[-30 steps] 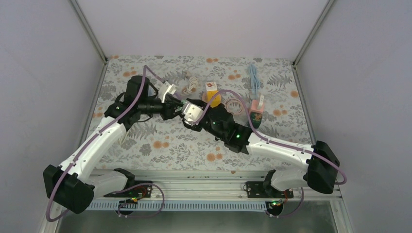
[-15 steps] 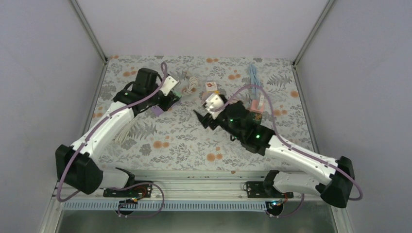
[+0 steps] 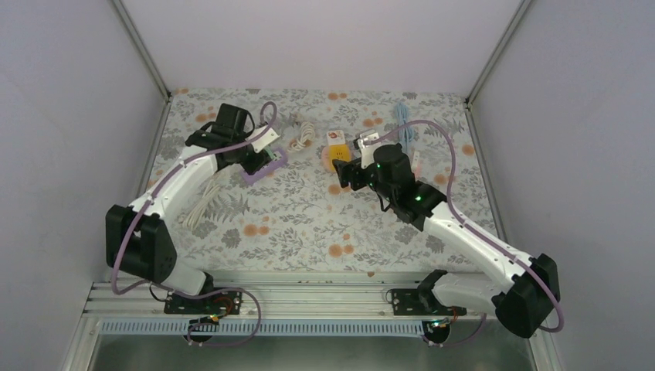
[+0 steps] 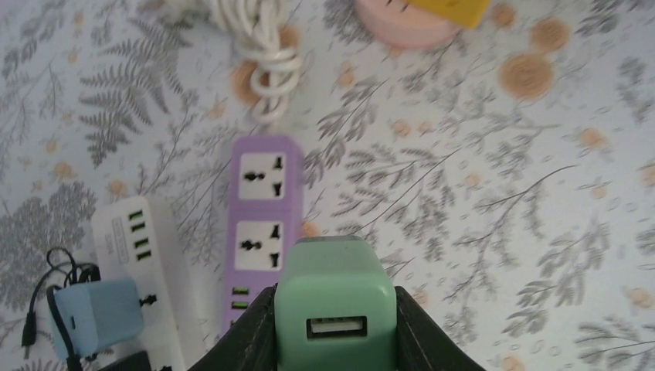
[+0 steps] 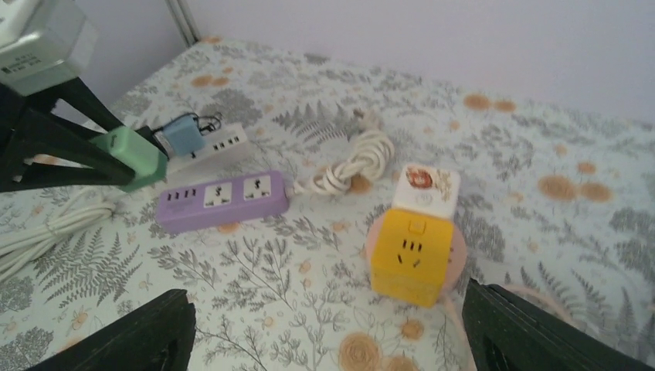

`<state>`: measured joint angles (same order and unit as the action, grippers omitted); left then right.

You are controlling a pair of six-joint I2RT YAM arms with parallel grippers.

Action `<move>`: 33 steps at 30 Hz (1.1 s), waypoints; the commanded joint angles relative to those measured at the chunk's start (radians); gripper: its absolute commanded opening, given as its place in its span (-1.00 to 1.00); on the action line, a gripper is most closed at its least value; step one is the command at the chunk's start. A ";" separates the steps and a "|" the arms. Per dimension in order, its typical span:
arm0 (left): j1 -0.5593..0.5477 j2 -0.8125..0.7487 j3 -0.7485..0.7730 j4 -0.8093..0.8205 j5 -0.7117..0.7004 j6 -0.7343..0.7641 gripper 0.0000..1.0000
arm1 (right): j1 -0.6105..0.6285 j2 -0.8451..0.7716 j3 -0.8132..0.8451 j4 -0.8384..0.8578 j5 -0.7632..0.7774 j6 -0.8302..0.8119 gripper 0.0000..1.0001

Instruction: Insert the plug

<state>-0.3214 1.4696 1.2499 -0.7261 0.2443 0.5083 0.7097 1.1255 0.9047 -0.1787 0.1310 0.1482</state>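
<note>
A mint-green plug (image 4: 336,301) with a USB port sits between the black fingers of my left gripper (image 4: 336,309), which is shut on it. It hangs just above the near end of a purple power strip (image 4: 266,209) lying flat with two sockets facing up. From the right wrist view the green plug (image 5: 131,154) hovers at the left end of the purple strip (image 5: 224,199). My right gripper (image 5: 324,340) is open and holds nothing, high over the mat in front of a yellow cube socket (image 5: 409,259). From above, the left gripper (image 3: 263,158) is at the back left and the right gripper (image 3: 349,174) near the middle.
A white power strip (image 4: 147,278) with a blue adapter (image 4: 96,313) on it lies left of the purple one. A coiled white cord (image 4: 259,39) runs off its far end. A light blue cable (image 3: 403,120) lies back right, and a white cable (image 3: 202,202) on the left.
The two arms have drawn apart from the middle. The left carried the green plug to the back left over the purple strip. The right swung back right and opened its jaws.
</note>
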 commanded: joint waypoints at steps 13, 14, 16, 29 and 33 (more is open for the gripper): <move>0.113 0.245 0.022 0.082 -0.056 0.042 -0.58 | -0.117 0.032 -0.103 -0.029 -0.135 0.141 0.78; 0.113 0.255 0.026 0.085 -0.057 0.039 -0.58 | -0.116 0.034 -0.106 -0.030 -0.135 0.143 0.77; 0.114 0.270 0.029 0.100 -0.051 0.037 -0.58 | -0.117 0.035 -0.109 -0.032 -0.134 0.145 0.77; 0.112 0.357 0.111 0.109 -0.003 0.062 -0.58 | -0.117 0.054 -0.093 -0.040 -0.133 0.118 0.78; 0.113 0.373 0.125 0.088 0.024 0.070 -0.58 | -0.117 0.060 -0.093 -0.050 -0.110 0.125 0.77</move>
<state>-0.2111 1.8324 1.3464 -0.6258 0.2234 0.5507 0.5941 1.1847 0.8032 -0.2218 0.0021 0.2707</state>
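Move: The purple strip's middle socket, where the green plug is to go, lies about 9 cm ahead of the left hand, 4 cm to its left and some 15 cm below. The blue adaptor on the white strip is about 8 cm left of that socket and 5 cm farther out; the tied white cord is about 11 cm right of it and 8 cm farther. From the right hand the socket is roughly 13 cm ahead, 22 cm left and 23 cm down. Bring the left gripper, still gripping the green plug, down about 10 cm while swinging it forward and left towards the purple strip's middle socket, tipping the fingers some 10 degrees nearer to vertical; then ease it about 2.5 cm further forward, nearly level. Lower the empty, open right hand about 8 cm, drifting right, tip it down 15 degrees, and park it. ##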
